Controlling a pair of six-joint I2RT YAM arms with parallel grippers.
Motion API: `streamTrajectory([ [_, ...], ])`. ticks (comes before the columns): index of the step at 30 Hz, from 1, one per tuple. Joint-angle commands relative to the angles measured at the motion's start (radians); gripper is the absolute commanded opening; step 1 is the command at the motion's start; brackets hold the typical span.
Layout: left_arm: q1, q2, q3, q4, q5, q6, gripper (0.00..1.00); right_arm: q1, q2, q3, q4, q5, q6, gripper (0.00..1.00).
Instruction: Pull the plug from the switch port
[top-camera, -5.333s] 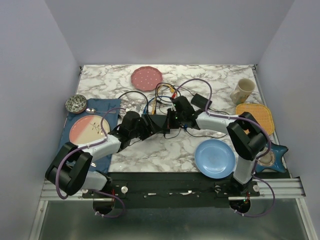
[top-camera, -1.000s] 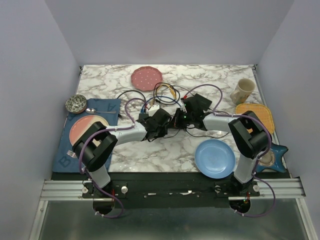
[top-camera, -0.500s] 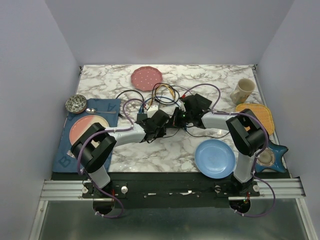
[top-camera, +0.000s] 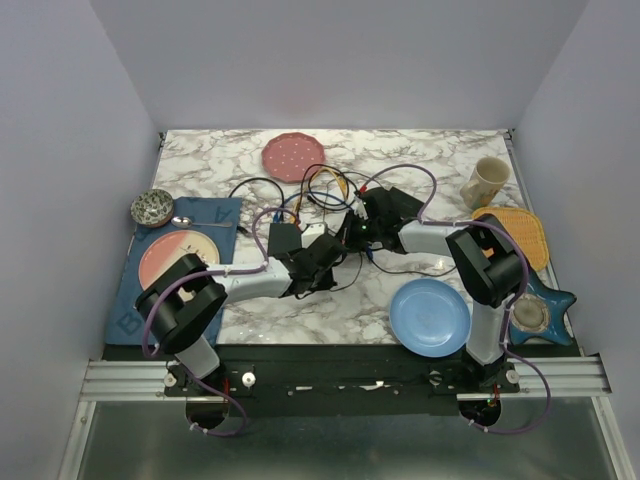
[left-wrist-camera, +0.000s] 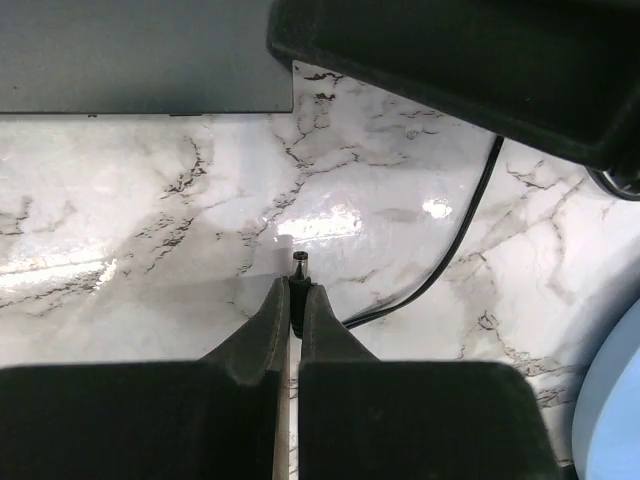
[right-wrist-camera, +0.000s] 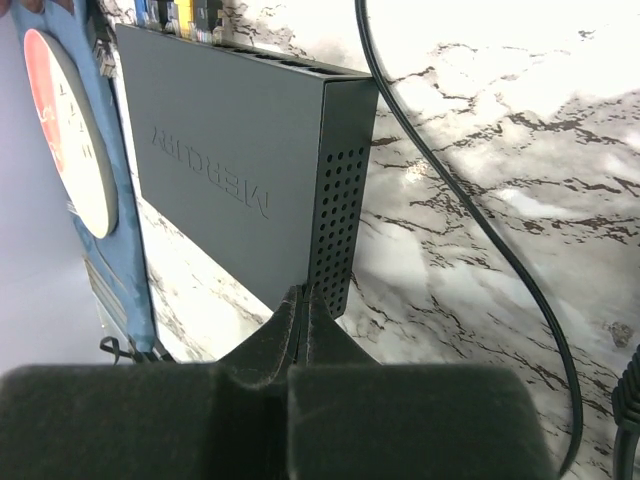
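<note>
The switch (right-wrist-camera: 230, 170) is a flat dark box with a vented side, and coloured cables sit in its far ports (right-wrist-camera: 180, 15). From above, the switch (top-camera: 283, 240) lies mid-table, partly under the arms. My left gripper (left-wrist-camera: 295, 290) is shut on the plug (left-wrist-camera: 298, 266), a small barrel plug with its metal tip bare over the marble, apart from the switch (left-wrist-camera: 140, 55). Its black cable (left-wrist-camera: 460, 240) trails to the right. My right gripper (right-wrist-camera: 304, 292) is shut and empty, with its tips against the switch's near corner. From above, the left gripper (top-camera: 328, 250) and right gripper (top-camera: 350, 228) sit close together.
A blue plate (top-camera: 429, 316) lies near right and a pink dotted plate (top-camera: 294, 156) at the back. A mug (top-camera: 485, 182) and an orange mat (top-camera: 510, 232) are on the right. A bowl (top-camera: 152, 207) and a pink plate (top-camera: 178, 257) on a blue mat are on the left. Loose cables (top-camera: 325, 190) loop behind the switch.
My left gripper has drawn back toward the near side with the plug in it, uncovering more of the switch. My right gripper has stayed at the switch.
</note>
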Motion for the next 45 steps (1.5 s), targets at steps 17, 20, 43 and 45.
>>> streamTrajectory([
  [17, 0.040, -0.326, 0.062, -0.300, -0.251, 0.022, 0.00, -0.010, -0.458, -0.184, -0.138, 0.276, -0.161, 0.75],
  [20, 0.115, -0.346, 0.124, -0.306, -0.226, 0.070, 0.00, -0.010, -0.525, -0.218, -0.138, 0.287, -0.169, 0.75],
  [43, 0.604, 0.218, 0.730, -0.331, -0.013, 0.094, 0.04, -0.010, -0.571, -0.316, -0.119, 0.259, -0.229, 0.72],
  [45, 0.627, 0.275, 0.763, -0.357, -0.007, 0.099, 0.11, -0.010, -0.558, -0.306, -0.119, 0.253, -0.229, 0.72],
])
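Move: My left hand already holds the black plug, pulled clear of the switch; the switch's middle is about 11 cm ahead and 8 cm to the left. The bare marble beside the pink plate is some 26 cm ahead and 20 cm left, the plate itself 36 cm ahead and 12 cm left, the cable coil 26 cm straight ahead. From my shut right hand, at the switch's right end, the switch's middle is 8 cm left and 2 cm ahead. All lie slightly below my hands. Keeping my pinch on the plug, I lift my left hand about 20 cm, carry it some 24 cm forward and 16 cm left past the switch towards the bare marble by the pink plate, turning about 30 degrees counter-clockwise, and sink some 7 cm at the end. Meanwhile my right fingers come free of the switch's end and open wide as that hand goes right and up, then settles a little lower and back. ##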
